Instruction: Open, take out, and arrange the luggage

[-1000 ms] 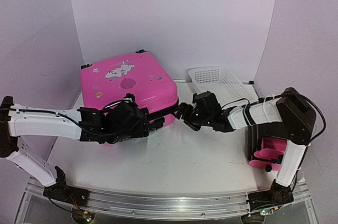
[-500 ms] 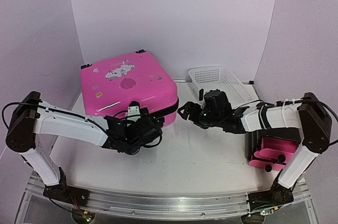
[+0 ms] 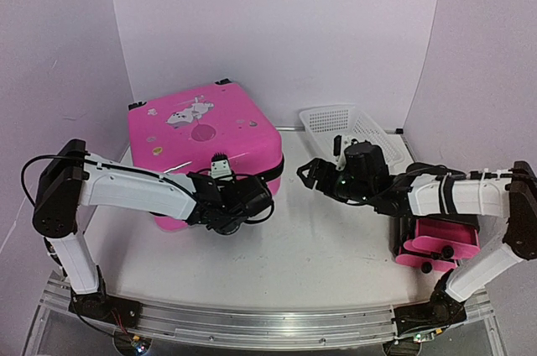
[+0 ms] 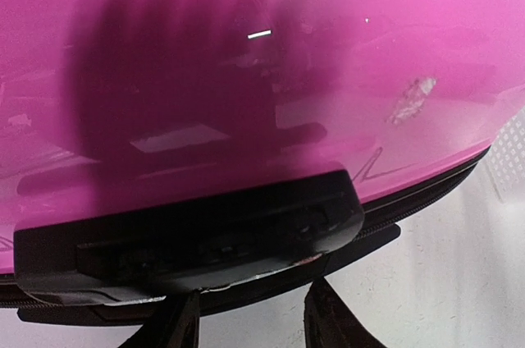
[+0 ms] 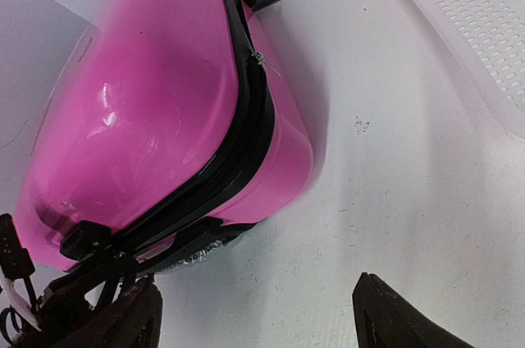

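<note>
The luggage (image 3: 201,133), a hot-pink hard-shell case with a black zipper band and stickers on its lid, lies flat and closed at the back left of the table. My left gripper (image 3: 256,191) is pressed up to its front right edge. In the left wrist view the pink shell (image 4: 271,77) fills the upper part of the frame. A black handle block (image 4: 189,249) sits just ahead of my left gripper (image 4: 254,323), whose jaws stand apart with only table between them. My right gripper (image 3: 306,173) hovers open a short way right of the case's corner (image 5: 279,167). Nothing lies between the right gripper's (image 5: 262,323) fingers.
A white mesh basket (image 3: 344,125) stands at the back right, and its rim (image 5: 484,28) shows in the right wrist view. A small black cabinet with pink drawers (image 3: 432,247) sits at the right under my right arm. White tabletop (image 3: 319,247) lies between the arms.
My left arm has slid right along the case's front edge and its jaws have narrowed. My right arm has drawn back to the right, away from the case, still open.
</note>
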`<state>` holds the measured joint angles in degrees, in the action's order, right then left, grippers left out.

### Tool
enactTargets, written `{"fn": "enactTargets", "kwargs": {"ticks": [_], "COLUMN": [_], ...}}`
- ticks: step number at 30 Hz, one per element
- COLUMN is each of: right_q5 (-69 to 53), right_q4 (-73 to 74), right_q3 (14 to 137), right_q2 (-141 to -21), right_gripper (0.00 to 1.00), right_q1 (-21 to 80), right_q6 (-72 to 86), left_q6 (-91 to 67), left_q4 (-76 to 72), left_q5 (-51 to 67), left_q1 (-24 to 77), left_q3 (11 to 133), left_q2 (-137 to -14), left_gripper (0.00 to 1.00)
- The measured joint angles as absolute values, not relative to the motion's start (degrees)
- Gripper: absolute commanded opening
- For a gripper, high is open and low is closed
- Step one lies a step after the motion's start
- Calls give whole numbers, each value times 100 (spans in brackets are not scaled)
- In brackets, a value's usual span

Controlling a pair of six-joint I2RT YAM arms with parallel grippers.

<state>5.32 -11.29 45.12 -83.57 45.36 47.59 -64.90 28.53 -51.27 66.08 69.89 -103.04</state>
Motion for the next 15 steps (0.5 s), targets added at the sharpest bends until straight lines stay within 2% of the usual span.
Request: {"fn": "enactTargets", "kwargs": {"ticks": [10,15], "right_q5": [563,556], "right_q4": [-1070,-1050], "right_q3": [4449,4449], "right_q2": [-8195,-8195], "right_gripper": [81,81], "right_q1": [4536,4536], "right_q6": [4650,4644], "left_q6": [-6383,-6287], "left_q4": [3002,3050], "left_q5": [-5122,-5131], "left_q1": [6499,6477], "left_q3": [6997,6997], "left_q2": [-10315,-10315], "left_gripper": [35,16]}}
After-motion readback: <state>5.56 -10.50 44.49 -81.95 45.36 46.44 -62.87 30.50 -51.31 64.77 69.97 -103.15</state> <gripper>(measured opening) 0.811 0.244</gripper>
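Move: The zip by the suitcase's lock is right at the left fingertips, about 1 cm ahead, 1 cm left and slightly below. The lock block is roughly 2 cm ahead and 1 cm left, just above the fingertips; the carry handle is about 1 cm ahead, 1 cm left and 4 cm down. The suitcase's front right corner is some 9 cm right and 3 cm ahead. From the right gripper, that zip lies about 17 cm left, 1 cm back and 4 cm lower. Close the left gripper from about half open to about a quarter at the zip seam, fingertips just under the lower edge of the lock block. While closing, ease the hand about 1 cm left along the suitcase's front and a touch forward, rolling it slightly so its left side rises. A grip on the zip pull can't be seen. ##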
